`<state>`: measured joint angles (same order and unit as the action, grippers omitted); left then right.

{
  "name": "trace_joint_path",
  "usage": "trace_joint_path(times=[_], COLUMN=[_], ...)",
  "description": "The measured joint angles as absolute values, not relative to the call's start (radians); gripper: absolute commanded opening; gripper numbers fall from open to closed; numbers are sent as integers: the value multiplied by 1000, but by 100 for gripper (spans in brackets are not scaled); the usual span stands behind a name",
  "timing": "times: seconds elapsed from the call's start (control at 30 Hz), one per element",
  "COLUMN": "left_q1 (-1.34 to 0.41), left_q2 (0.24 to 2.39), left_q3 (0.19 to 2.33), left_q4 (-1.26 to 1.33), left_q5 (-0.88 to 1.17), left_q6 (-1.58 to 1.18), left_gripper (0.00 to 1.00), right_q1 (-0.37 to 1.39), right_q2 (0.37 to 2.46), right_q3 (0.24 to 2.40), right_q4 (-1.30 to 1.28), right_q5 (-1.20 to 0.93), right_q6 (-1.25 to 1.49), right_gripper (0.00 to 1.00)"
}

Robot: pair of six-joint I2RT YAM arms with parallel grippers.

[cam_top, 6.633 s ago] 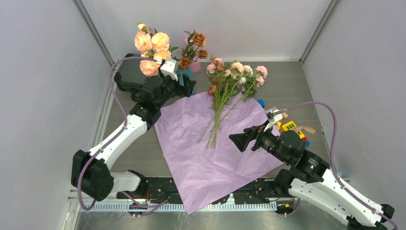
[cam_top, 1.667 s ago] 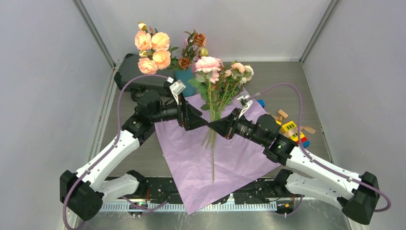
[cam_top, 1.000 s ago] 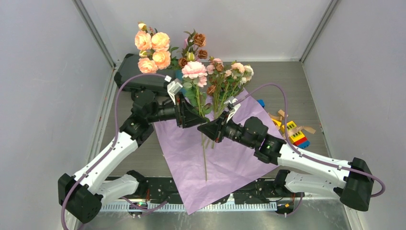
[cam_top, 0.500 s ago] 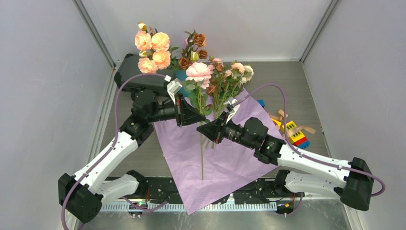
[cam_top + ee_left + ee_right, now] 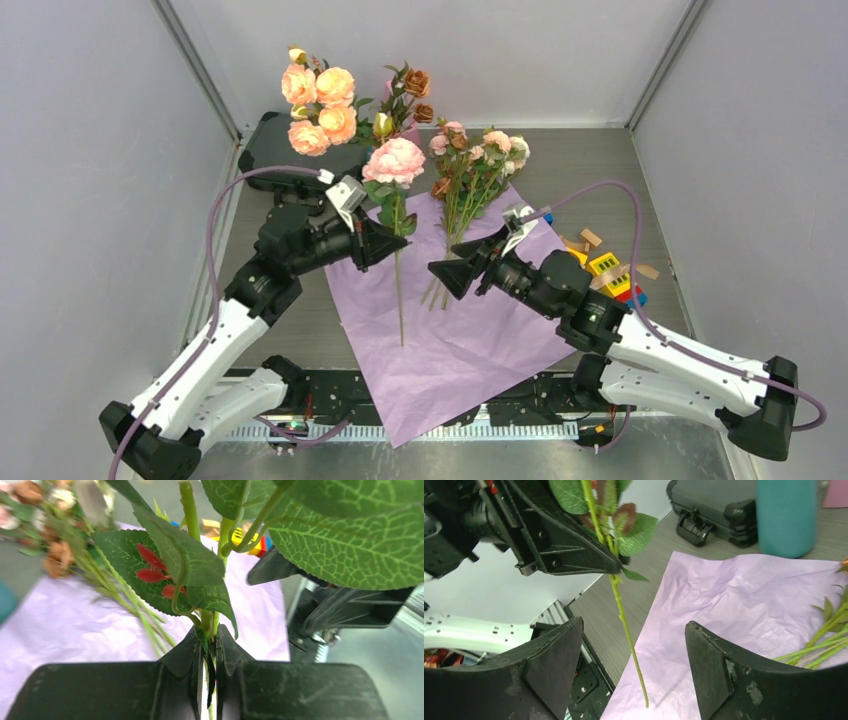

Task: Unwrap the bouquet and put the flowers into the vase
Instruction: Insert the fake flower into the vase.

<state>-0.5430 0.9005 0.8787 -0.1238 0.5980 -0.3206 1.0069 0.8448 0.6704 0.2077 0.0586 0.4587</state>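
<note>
My left gripper (image 5: 398, 243) is shut on the green stem (image 5: 189, 510) of a single pink rose (image 5: 397, 160) and holds it upright above the paper, the stem's lower end hanging free. In the left wrist view the fingers (image 5: 180, 655) pinch the stem and a leaf. My right gripper (image 5: 445, 274) stands open just right of that stem, holding nothing; the stem (image 5: 626, 630) hangs ahead of its jaws. The other flowers (image 5: 470, 180) lie loose on the opened pink-lilac paper (image 5: 460, 330). The teal vase (image 5: 786, 515) stands beyond the paper, mostly hidden by the rose in the top view.
A bunch of big peach-orange roses (image 5: 318, 100) and a black case (image 5: 285, 155) sit at the back left. Coloured toy bricks (image 5: 612, 272) lie right of the paper. Grey walls close in both sides.
My right gripper has opened, let go of the rose stem and drawn back to the right. My left gripper, shut on the stem, has carried the rose to the left.
</note>
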Motion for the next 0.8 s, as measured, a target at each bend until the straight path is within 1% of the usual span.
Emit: trace_joint_path(times=[0.03, 0.1, 0.23, 0.33, 0.43, 0.57, 0.67, 0.8], left_q1=[-541, -536, -494, -429, -383, -377, -377, -377], left_q2=[873, 841, 828, 848, 868, 913, 944, 966], left_q3=[879, 881, 910, 962, 1011, 1087, 1116, 1115], left_q4=[-141, -155, -178, -184, -165, -122, -43, 66], left_q5=[551, 487, 360, 294, 248, 219, 216, 220], left_q6=[-295, -260, -223, -224, -228, -226, -208, -168], left_gripper=[0, 0, 0, 0, 0, 0, 0, 0], right_q1=[1007, 1007, 1007, 1003, 995, 970, 898, 748], right_q2=[819, 783, 757, 762, 762, 763, 765, 756], right_q3=[670, 670, 683, 712, 733, 748, 749, 746], right_q4=[189, 157, 49, -64, -126, -172, -206, -218], right_q5=[81, 124, 221, 296, 324, 335, 299, 198], right_q6=[457, 455, 452, 466, 480, 492, 520, 574], right_gripper=[87, 92, 97, 98, 99, 99, 99, 99])
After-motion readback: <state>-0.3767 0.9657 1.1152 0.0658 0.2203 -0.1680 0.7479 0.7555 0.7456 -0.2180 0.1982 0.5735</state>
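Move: The left hand holds the pink rose by its stem over the purple paper. The vase stands about 35 cm ahead and 5 cm left of this hand, its middle nearly 20 cm lower. The peach roses leaning from it are about 29 cm ahead, 16 cm left and 8 cm higher; the black case is 35 cm ahead and 28 cm left, the loose flowers 28 cm ahead and 15 cm right, both low on the table. From the right hand the vase is roughly 38 cm ahead and 14 cm left. Keeping the stem pinched, the left hand carries the pink rose towards the vase, first forward and left low over the paper, then mostly up, some 13 cm higher and 10 cm farther out, while it turns about 30 degrees counter-clockwise and its fingertips tip upward. Already clear of the stem, the right hand opens the rest of the way and draws off about 10 cm to its right, also forward and a little down, turning clockwise. ##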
